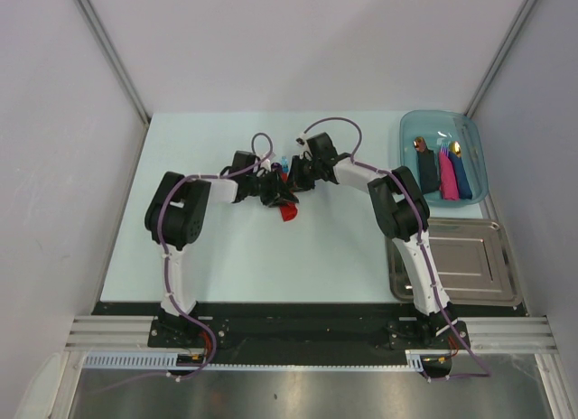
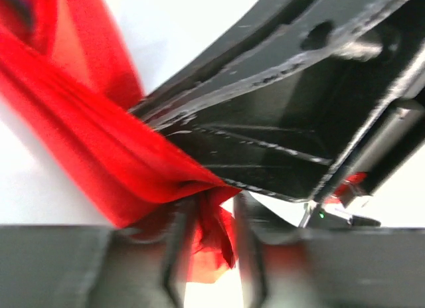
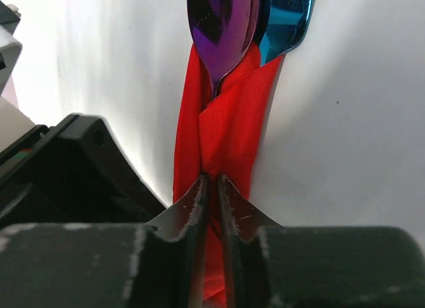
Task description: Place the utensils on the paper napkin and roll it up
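Observation:
The paper napkin [image 1: 287, 211] is red and wrapped into a narrow roll [image 3: 229, 135] around the utensils near the table's middle. A purple spoon bowl [image 3: 222, 29] and the bright blue utensil's head [image 3: 285, 22] stick out of its far end. My right gripper [image 3: 214, 182] is shut on the roll's middle [image 1: 291, 180]. My left gripper [image 2: 209, 255] sits at the roll's near end [image 1: 282, 200]. Its blurred fingers stand a little apart, with the napkin's crumpled tail [image 2: 212, 235] loose between them. The right gripper's black body [image 2: 279, 122] fills the upper right of the left wrist view.
A clear blue bin [image 1: 406, 157] at the back right holds three finished rolls, dark [image 1: 427, 172], pink [image 1: 447, 175] and blue [image 1: 461, 175]. A metal tray [image 1: 456, 261] lies at the right, beside the right arm. White walls close in the table.

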Robot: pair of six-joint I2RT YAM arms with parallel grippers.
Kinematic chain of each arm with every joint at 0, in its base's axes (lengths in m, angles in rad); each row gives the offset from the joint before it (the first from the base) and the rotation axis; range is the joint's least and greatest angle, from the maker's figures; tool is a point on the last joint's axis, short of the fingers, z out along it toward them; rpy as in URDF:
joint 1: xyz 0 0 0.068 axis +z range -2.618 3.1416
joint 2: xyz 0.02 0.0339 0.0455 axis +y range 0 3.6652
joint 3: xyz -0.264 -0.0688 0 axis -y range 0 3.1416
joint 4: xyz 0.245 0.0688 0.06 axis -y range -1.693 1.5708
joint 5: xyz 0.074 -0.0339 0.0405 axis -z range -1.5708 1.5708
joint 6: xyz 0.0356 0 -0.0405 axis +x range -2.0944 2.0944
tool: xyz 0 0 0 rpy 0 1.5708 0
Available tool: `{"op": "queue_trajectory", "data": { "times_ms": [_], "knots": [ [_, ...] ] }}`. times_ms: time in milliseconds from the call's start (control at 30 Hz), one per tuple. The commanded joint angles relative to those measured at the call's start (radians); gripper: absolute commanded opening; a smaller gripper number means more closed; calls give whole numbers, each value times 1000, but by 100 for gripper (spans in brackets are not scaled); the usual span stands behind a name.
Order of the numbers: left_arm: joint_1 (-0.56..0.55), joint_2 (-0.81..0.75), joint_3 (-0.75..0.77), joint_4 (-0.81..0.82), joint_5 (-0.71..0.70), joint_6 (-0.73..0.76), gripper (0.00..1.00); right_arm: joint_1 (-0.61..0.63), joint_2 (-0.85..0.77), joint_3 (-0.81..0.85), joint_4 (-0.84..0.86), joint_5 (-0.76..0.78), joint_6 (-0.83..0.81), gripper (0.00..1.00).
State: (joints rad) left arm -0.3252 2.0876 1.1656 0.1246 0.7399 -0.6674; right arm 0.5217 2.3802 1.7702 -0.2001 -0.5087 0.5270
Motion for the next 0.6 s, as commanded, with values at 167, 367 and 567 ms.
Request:
{"op": "queue_trajectory", "data": {
  "times_ms": [167,367,567],
  "knots": [
    [-17,58,8,-111,59,66,67,-72,-51,0,-105,-20,-25,32],
    [-17,54,13,-114,73,81,79,-104,-72,0,-91,-128,11,55],
    [-15,51,8,-108,81,86,77,-95,-56,-5,-137,-136,-38,59]
  ]
}}
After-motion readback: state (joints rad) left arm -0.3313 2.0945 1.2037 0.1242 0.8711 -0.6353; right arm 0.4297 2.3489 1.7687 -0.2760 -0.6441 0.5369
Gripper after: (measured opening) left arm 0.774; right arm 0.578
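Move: Both hands still pinch the half-rolled red paper napkin, which runs fore and aft on the table. Its middle lies some 2 cm ahead of the left hand, and about 4 cm back and 1 cm left of the right hand, roughly 1 cm lower. The purple spoon's bowl sticks out of the far end, about 3 cm ahead and 4 cm left of the right hand; the blue fork's head is some 4 cm ahead and 3 cm left of it. To the right and up, the right hand backs off about 4 cm, opening its nearly shut fingers to a bit over half and letting its pinch on the roll go as it leaves. The left hand opens wide, freeing the bunched near part, and rises some 2 cm while edging right and slightly back, one finger still close against the paper. ##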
